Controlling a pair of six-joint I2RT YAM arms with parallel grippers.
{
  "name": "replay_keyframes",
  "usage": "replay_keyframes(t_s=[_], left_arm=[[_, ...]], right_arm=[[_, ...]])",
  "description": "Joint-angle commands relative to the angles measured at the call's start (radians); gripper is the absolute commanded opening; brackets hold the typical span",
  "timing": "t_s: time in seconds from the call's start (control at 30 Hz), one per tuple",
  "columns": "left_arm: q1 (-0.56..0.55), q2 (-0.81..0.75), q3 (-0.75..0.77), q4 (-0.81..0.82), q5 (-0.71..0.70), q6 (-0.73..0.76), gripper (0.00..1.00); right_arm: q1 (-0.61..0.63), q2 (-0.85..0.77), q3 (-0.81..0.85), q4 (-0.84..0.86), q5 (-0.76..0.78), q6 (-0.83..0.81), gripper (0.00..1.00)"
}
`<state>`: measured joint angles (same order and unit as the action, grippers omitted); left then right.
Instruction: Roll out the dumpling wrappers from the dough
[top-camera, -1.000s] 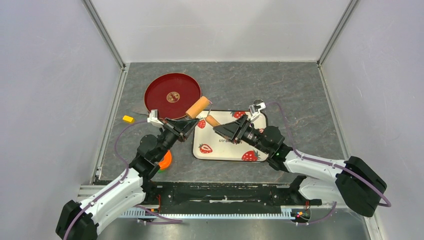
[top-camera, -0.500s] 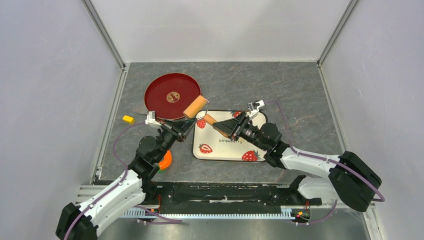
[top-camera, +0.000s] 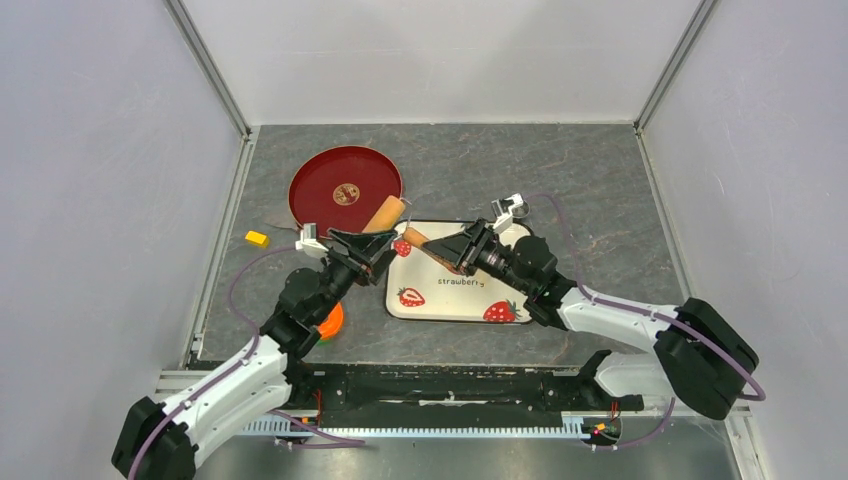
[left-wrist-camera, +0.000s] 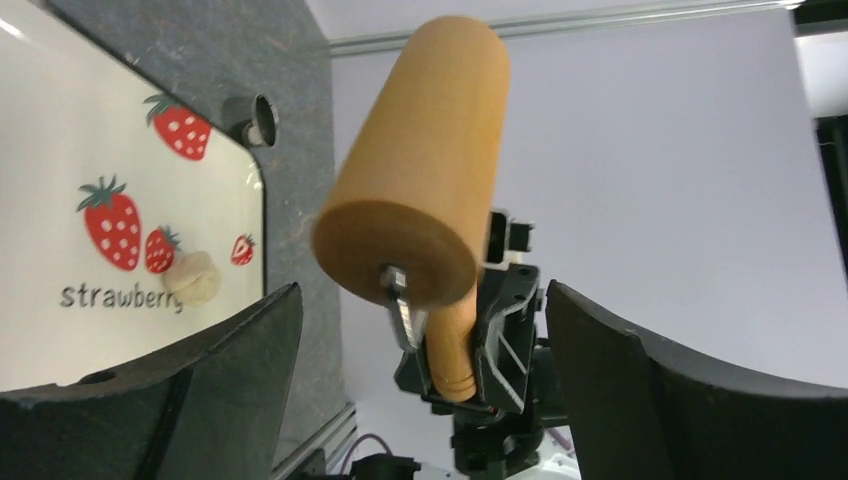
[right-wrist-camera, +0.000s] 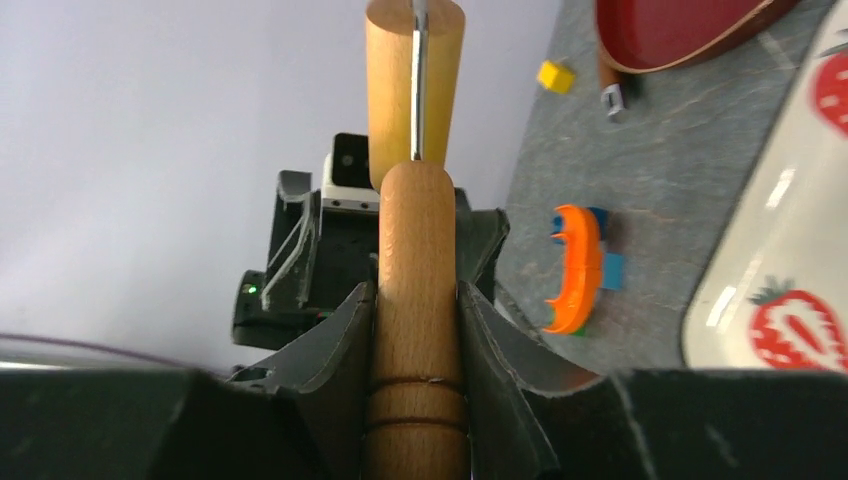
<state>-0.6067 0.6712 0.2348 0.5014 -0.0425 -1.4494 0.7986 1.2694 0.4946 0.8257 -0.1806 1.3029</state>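
The tan wooden roller (top-camera: 384, 213) hangs in the air between my two grippers, over the left end of the strawberry tray (top-camera: 455, 298). My right gripper (right-wrist-camera: 415, 285) is shut on the roller's handle (right-wrist-camera: 415, 320). My left gripper (left-wrist-camera: 422, 290) stands wide open around the barrel (left-wrist-camera: 420, 160), its fingers (left-wrist-camera: 230, 350) apart from the wood. The dough (left-wrist-camera: 192, 277), a small pale cream lump, lies on the tray (left-wrist-camera: 60, 180) by the printed word. In the top view the right gripper (top-camera: 432, 250) hides the dough. No dumpling wrappers are in view.
A red round plate (top-camera: 345, 188) lies behind the left gripper (top-camera: 378, 250). A yellow block (top-camera: 257, 238) sits at the far left. An orange piece (right-wrist-camera: 575, 270) lies near the left arm. A small metal ring (left-wrist-camera: 258, 120) stands on the table beyond the tray.
My left gripper has opened and let go of the roller. My right gripper has closed on the handle. The roller has shifted slightly left and back.
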Motion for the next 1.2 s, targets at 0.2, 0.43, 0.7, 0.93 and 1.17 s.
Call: replay_keyframes(t_s=[0.2,0.43,0.7,0.93,1.17], left_arm=[[0.001,0.272,0.278,-0.332,0.241,0.210,0.93],[0.001,0.495,0.622,-0.957,0.166,0.636,0.88],[0.001,0.597,0.574,-1.041,0.037,0.783,0.88],[0.010,0.733,0.511,-0.938,0.136,0.808,0.79],[0.015,0.791,0.497,-0.921,0.181,0.796,0.53]], right_arm=[[-0.152,-0.085,0.334,-0.762,0.009,-0.511,0.00],[-0.337,-0.046,0.439,-1.060,-0.185,-0.758,0.00],[-0.434,-0.109,0.403,-1.148,-0.321,-0.835,0.00],[-0.437,-0.163,0.377,-1.193,-0.376,-0.829,0.00],[-0.437,-0.189,0.395,-1.326,-0.274,-0.866,0.00]])
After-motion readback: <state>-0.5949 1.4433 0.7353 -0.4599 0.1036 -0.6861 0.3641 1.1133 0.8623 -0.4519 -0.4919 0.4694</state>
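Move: The right hand holds the roller by its handle; the dough ball it is bound for lies about 9 cm to its right, 4 cm ahead and 24 cm below. From that hand, the tin cup stands some 18 cm ahead and 18 cm right. The open left hand has the tray's near-left corner about 6 cm back, level sideways, 26 cm below; the orange toy pipe is about 12 cm to its left and 6 cm back, and the dough 18 cm right and 3 cm ahead. Keeping its grip on the roller handle, the right hand carries the roller some 13 cm right and 6 cm down towards the dough, swinging forward then back, and tips about 45 degrees so the roller slants down. The already open left hand dips rightward clear of the roller, then swings back left and sinks about 22 cm in all towards the tray's near-left corner, fingers turning downward and partly closing. ##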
